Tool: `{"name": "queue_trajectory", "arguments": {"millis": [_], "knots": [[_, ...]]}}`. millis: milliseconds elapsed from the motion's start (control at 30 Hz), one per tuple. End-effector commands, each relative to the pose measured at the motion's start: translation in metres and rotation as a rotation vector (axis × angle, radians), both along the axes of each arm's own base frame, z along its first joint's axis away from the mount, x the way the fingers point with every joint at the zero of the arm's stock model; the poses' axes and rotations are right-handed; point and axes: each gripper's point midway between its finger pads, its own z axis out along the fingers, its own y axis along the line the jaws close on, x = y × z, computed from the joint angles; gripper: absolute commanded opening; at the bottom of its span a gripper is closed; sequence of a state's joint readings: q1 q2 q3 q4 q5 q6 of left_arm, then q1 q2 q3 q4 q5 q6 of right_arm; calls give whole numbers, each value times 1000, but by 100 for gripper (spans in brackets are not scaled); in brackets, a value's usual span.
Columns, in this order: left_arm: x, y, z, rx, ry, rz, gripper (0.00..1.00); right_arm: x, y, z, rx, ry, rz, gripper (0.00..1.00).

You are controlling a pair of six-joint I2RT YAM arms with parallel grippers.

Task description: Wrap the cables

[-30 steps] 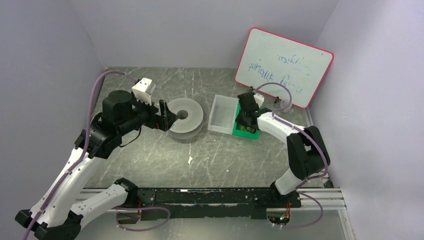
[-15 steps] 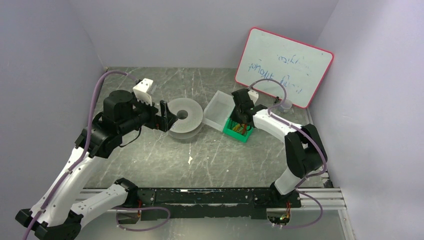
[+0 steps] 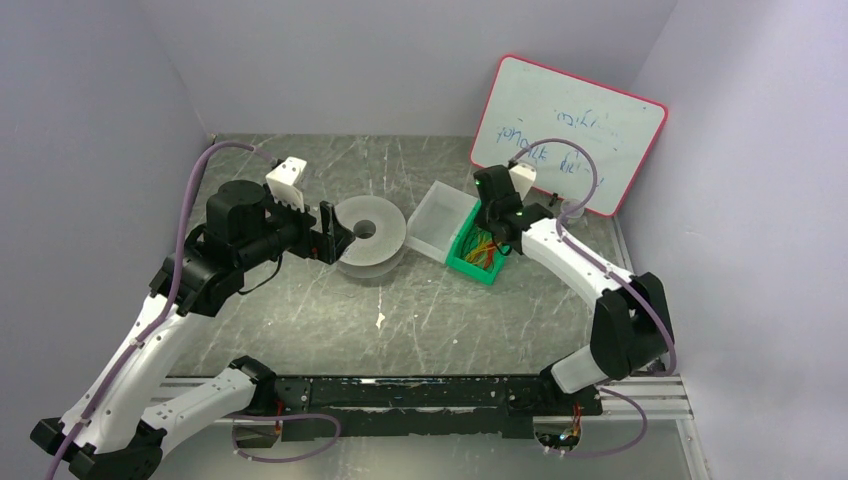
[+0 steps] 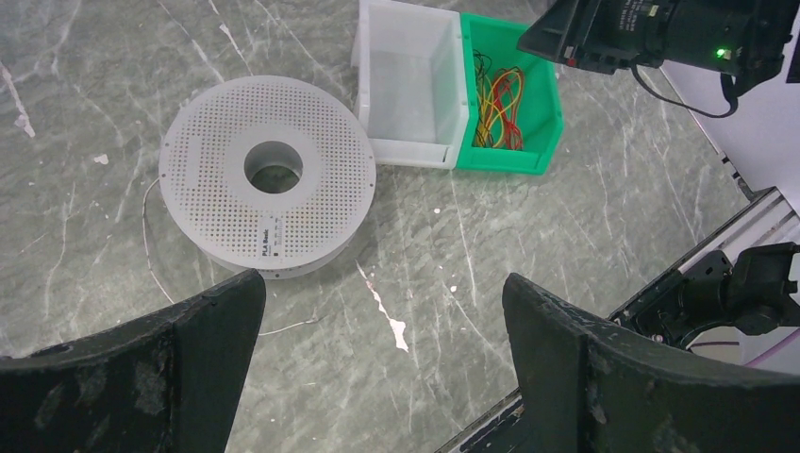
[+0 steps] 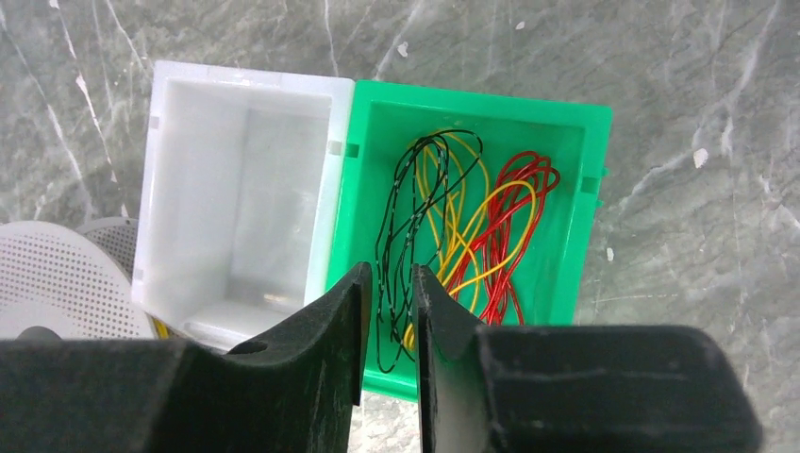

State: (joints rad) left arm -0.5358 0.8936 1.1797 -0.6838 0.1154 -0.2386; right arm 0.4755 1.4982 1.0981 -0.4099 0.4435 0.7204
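The cables lie loose in a green bin (image 5: 575,189): a black one (image 5: 406,208), yellow ones (image 5: 453,203) and red ones (image 5: 505,226). The top view also shows them as a coloured tangle (image 3: 482,246) in that bin (image 3: 462,262). My right gripper (image 5: 391,274) hovers above the bin's near end, open by a narrow gap, and nothing is pinched between its fingers. My left gripper (image 4: 382,283) stands wide open and empty over bare table, just short of a white perforated spool (image 4: 217,179). In the top view it (image 3: 328,232) sits beside the spool (image 3: 370,232).
An empty white bin (image 5: 156,189) sits against the green bin's left side. A whiteboard (image 3: 565,135) leans at the back right. A thin pale wire (image 4: 151,255) trails on the table by the spool. Grey walls close in the left, back and right.
My right gripper has risen out of the green bin and its jaws have parted a little. The green bin turned and slid slightly left. The left arm has not moved.
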Motion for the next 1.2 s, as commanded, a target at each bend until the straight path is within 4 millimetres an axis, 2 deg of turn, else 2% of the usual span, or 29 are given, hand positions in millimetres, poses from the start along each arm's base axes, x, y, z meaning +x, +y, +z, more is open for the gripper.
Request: {"name": "queue_trajectory", "arguments": {"millis": [0, 233, 333, 600, 1167], "knots": [[0, 2, 7, -2, -29, 3, 100, -6, -10, 4, -11, -10, -26, 29], [-2, 2, 4, -3, -6, 1, 100, -11, -7, -38, 130, 75, -28, 32], [-5, 2, 4, -10, -7, -1, 100, -8, -3, -47, 155, 97, -25, 31], [-8, 3, 4, -15, -1, -1, 100, 0, 13, -61, 248, 128, -17, 31], [-13, 6, 8, -18, -7, 0, 100, 9, 12, -82, 252, 149, -73, 28]]}}
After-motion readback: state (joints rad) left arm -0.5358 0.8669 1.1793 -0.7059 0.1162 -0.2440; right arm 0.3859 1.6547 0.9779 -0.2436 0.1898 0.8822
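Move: The black cable in the green tray lies about 10 cm below the right hand and 1 cm ahead. At the same depth, the yellow cable's middle is some 3 cm to the hand's right and the red cable 5 cm right and 1 cm nearer. The white box stands about 5 cm ahead and 7 cm left, the spool 24 cm left and 2 cm ahead. From the left hand, the black cable is roughly 15 cm ahead, 25 cm right and 27 cm below. Lower the right gripper about 8.5 cm into the green tray towards the near part of the black cable, fast at first, then easing in. Swing slightly back and right on the way, then come forward and a little left again. Tip the fingers some 10 degrees further down and roll the hand's left side up about 15, keeping them about a quarter open around the black strands. ##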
